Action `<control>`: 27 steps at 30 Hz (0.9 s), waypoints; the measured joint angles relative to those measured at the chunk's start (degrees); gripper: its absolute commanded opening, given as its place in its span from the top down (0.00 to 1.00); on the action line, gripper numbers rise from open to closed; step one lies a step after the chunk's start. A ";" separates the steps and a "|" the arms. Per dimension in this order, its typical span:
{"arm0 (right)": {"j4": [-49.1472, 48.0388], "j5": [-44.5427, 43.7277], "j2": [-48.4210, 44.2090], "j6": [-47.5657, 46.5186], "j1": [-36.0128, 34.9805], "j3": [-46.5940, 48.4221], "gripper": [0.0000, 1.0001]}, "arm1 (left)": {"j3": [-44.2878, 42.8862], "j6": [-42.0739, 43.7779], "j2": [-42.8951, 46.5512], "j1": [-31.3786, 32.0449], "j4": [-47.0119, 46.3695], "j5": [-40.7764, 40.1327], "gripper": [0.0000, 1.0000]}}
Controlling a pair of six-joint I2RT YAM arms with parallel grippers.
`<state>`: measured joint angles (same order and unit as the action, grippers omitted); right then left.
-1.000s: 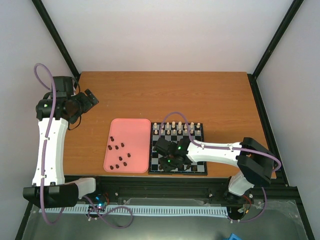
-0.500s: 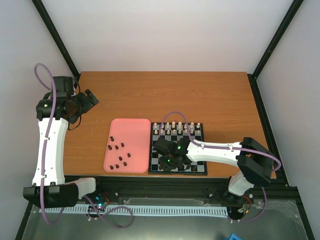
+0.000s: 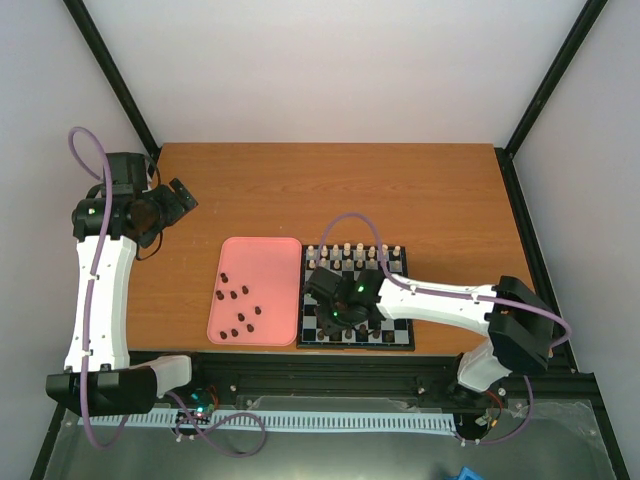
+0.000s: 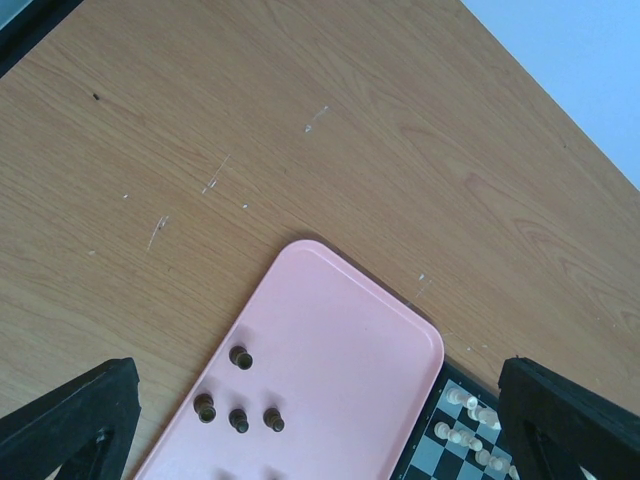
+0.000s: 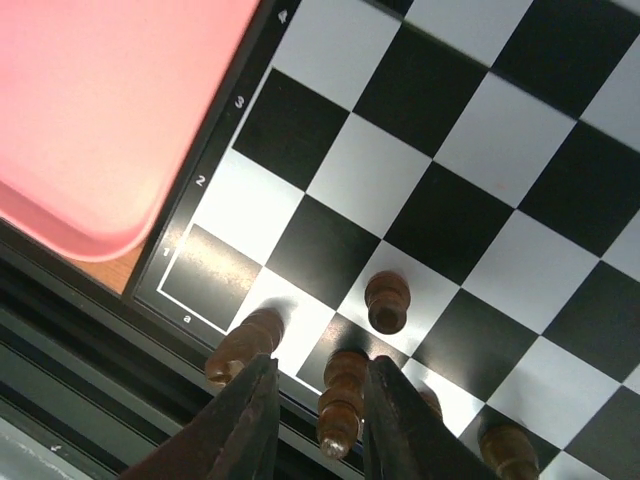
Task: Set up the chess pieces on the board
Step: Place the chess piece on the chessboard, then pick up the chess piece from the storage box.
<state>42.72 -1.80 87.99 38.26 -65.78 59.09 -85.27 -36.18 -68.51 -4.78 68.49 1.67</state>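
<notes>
The board [image 3: 357, 347] lies right of the pink tray [image 3: 255, 262]. Several dark chess pieces [image 3: 235, 295] stand on the tray, seen in the left wrist view too [image 4: 240, 357]. My right gripper [image 3: 335, 318] hangs over the board's near left corner. In the right wrist view it [image 5: 322, 365] is open a little. A dark piece [image 5: 340, 400] stands upright between the fingers on the first row, with a gap on its left side. Other dark pieces [image 5: 387, 300] [image 5: 247, 345] stand beside it. My left gripper [image 3: 183, 193] is open wide and empty, up at the far left.
Cream-white pieces [image 3: 347, 250] line the board's far rows. The tray's corner [image 5: 100, 100] lies just left of the board's rim [image 5: 215, 140]. Bare wooden table [image 4: 300, 120] stretches behind the tray. Black frame rails run along the table's near edge.
The right gripper's fingers have parted slightly around the piece on the first row, and the right arm has shifted a little. The left arm has not moved.
</notes>
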 measured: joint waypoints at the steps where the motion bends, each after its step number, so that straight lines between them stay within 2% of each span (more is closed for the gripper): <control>1: 0.52 -0.42 -0.24 0.11 0.00 0.50 0.68 | 0.00 -0.02 0.00 0.00 0.00 0.04 0.00; 4: 2.10 -1.53 -0.96 0.26 0.00 2.16 0.55 | 0.00 0.00 0.00 0.00 0.00 0.11 0.00; 11: 5.81 -2.95 0.72 -1.31 -0.04 10.60 0.40 | 0.00 0.00 0.00 0.00 -0.02 0.35 0.00; 17: 6.36 -2.23 9.79 -4.85 -0.07 23.19 0.38 | 0.00 0.00 0.00 0.00 -0.07 0.59 0.00; 27: 6.88 2.91 31.71 -9.55 -0.11 43.63 0.41 | -0.02 0.02 0.00 0.00 -0.37 1.62 0.00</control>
<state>49.60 1.10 119.70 28.71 -65.89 102.72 -85.30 -36.16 -68.51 -4.78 68.12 3.29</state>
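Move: The nearest brown piece in the pink tray stands about 18 cm to the right hand's left and 5 cm farther out, some 5 cm lower. Also from that hand, another tray piece is about 20 cm left and 1 cm ahead, and a third 22 cm left and 3 cm ahead. The brown piece just set down is 1 cm back and 1 cm right, the pawn 2 cm straight ahead. From the left hand, that nearest tray piece lies roughly 14 cm right, 10 cm back and 26 cm down. Leftward in a fast arc, the right hand climbs nearly 7 cm clear of the pieces on the board, sweeps about 16 cm left and 6 cm forward to over the tray, then sinks some 4 cm towards the nearest brown piece. On the way the empty fingers spread from a narrow gap to well over half open, and the wrist turns about 10 degrees counter-clockwise. ##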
